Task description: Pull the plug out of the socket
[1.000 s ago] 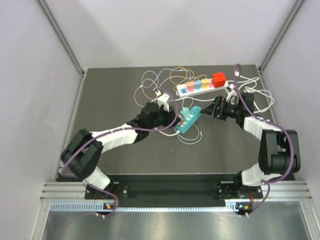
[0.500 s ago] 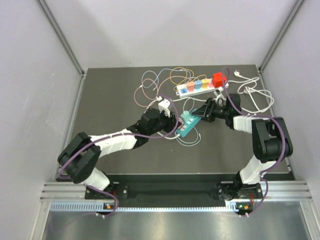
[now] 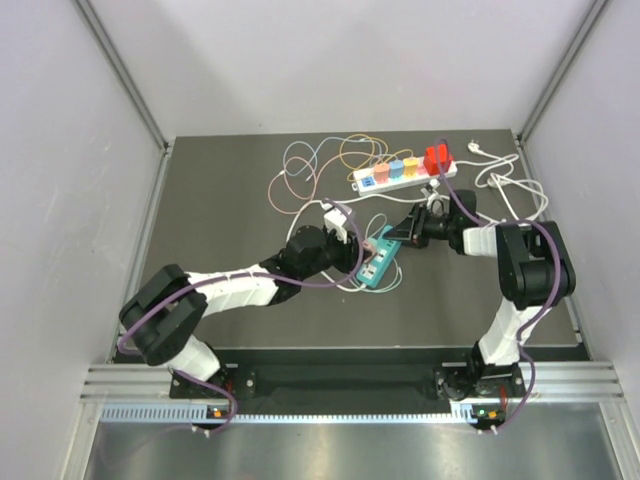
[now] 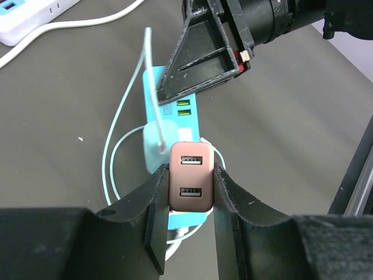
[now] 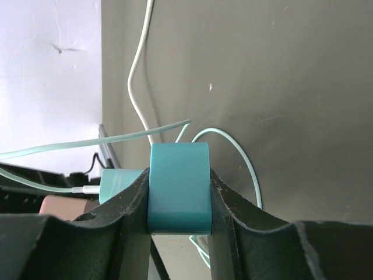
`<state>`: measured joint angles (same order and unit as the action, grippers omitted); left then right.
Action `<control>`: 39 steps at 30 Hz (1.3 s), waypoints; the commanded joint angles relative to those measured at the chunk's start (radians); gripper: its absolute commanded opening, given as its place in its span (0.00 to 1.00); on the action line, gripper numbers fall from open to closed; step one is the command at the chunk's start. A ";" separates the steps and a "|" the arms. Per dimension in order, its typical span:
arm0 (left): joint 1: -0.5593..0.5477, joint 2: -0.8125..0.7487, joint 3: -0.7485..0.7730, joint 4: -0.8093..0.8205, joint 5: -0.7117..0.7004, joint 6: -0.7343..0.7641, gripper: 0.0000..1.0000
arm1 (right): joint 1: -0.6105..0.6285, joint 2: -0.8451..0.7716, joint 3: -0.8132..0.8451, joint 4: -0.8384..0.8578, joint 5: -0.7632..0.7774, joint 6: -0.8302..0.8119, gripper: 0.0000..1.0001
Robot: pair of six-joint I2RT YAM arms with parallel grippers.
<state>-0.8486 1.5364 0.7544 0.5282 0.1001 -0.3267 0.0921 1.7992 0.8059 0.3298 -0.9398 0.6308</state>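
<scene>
The socket is a teal power strip [image 3: 377, 262] [image 4: 152, 137] held up off the table at mid-table with its thin teal cable looped around it. A pinkish-brown plug [image 4: 190, 184] with two USB ports stands in the strip. My left gripper [image 3: 352, 244] [image 4: 187, 195] is shut on this plug, one finger on each side. My right gripper [image 3: 400, 232] [image 5: 178, 201] is shut on the far end of the teal strip [image 5: 179, 186], its fingers pressed against its top and underside. In the right wrist view a mint adapter [image 5: 121, 184] sits behind that end.
A white power strip [image 3: 400, 173] carrying several coloured plugs lies at the back. Thin coloured cables [image 3: 310, 160] coil to its left. A white cord [image 3: 512, 192] loops at the back right. Grey walls enclose the dark table [image 3: 230, 210].
My right gripper has moved left to the teal strip and closed on its end. The strip has swung nearer to upright in the top view. My left gripper kept its hold on the plug.
</scene>
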 commanded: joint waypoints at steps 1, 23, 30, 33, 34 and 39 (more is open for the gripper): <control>-0.012 -0.033 -0.036 0.144 -0.002 -0.005 0.00 | -0.035 0.005 -0.005 0.106 -0.097 -0.008 0.00; 0.621 -0.260 -0.080 -0.194 -0.470 0.011 0.00 | -0.118 0.014 -0.014 0.265 -0.240 0.072 0.00; 0.971 0.130 0.092 -0.055 -0.035 -0.274 0.00 | -0.130 0.003 -0.011 0.256 -0.243 0.076 0.00; 1.020 0.264 0.190 -0.013 0.007 -0.359 0.00 | -0.134 0.003 -0.008 0.255 -0.243 0.078 0.00; 1.028 0.292 0.210 0.005 0.012 -0.380 0.00 | -0.134 0.003 -0.007 0.255 -0.243 0.078 0.00; 1.071 0.470 0.335 0.111 0.019 -0.518 0.00 | -0.137 0.009 -0.005 0.253 -0.243 0.078 0.00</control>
<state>0.2058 1.9457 1.0111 0.4847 0.0624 -0.7227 -0.0353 1.8359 0.7704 0.5339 -1.1347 0.7006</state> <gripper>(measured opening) 0.356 0.349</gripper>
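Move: The left fingers already hold the pink plug at the teal strip, whose middle lies about 5 cm to their right, 2 cm back and 4 cm lower. The open table for the plug is roughly 24 cm ahead, 43 cm left and 12 cm below; the coloured cable coils lie some 31 cm ahead and 11 cm left, the white strip 32 cm ahead and 14 cm right, both 13 cm down. From the right hand, gripping the teal strip's far end, the plug is some 10 cm left, 7 cm back and 4 cm higher. Keep both grips shut and pull the hands apart: draw the right gripper with the teal strip about 3 cm right and 2 cm up, rolling its left side up slightly. Lift the left gripper with the pink plug 5 cm while pulling left, then sweep it about 43 cm left and 24 cm forward, swinging some 70 degrees counter-clockwise and sinking well below its starting height. ##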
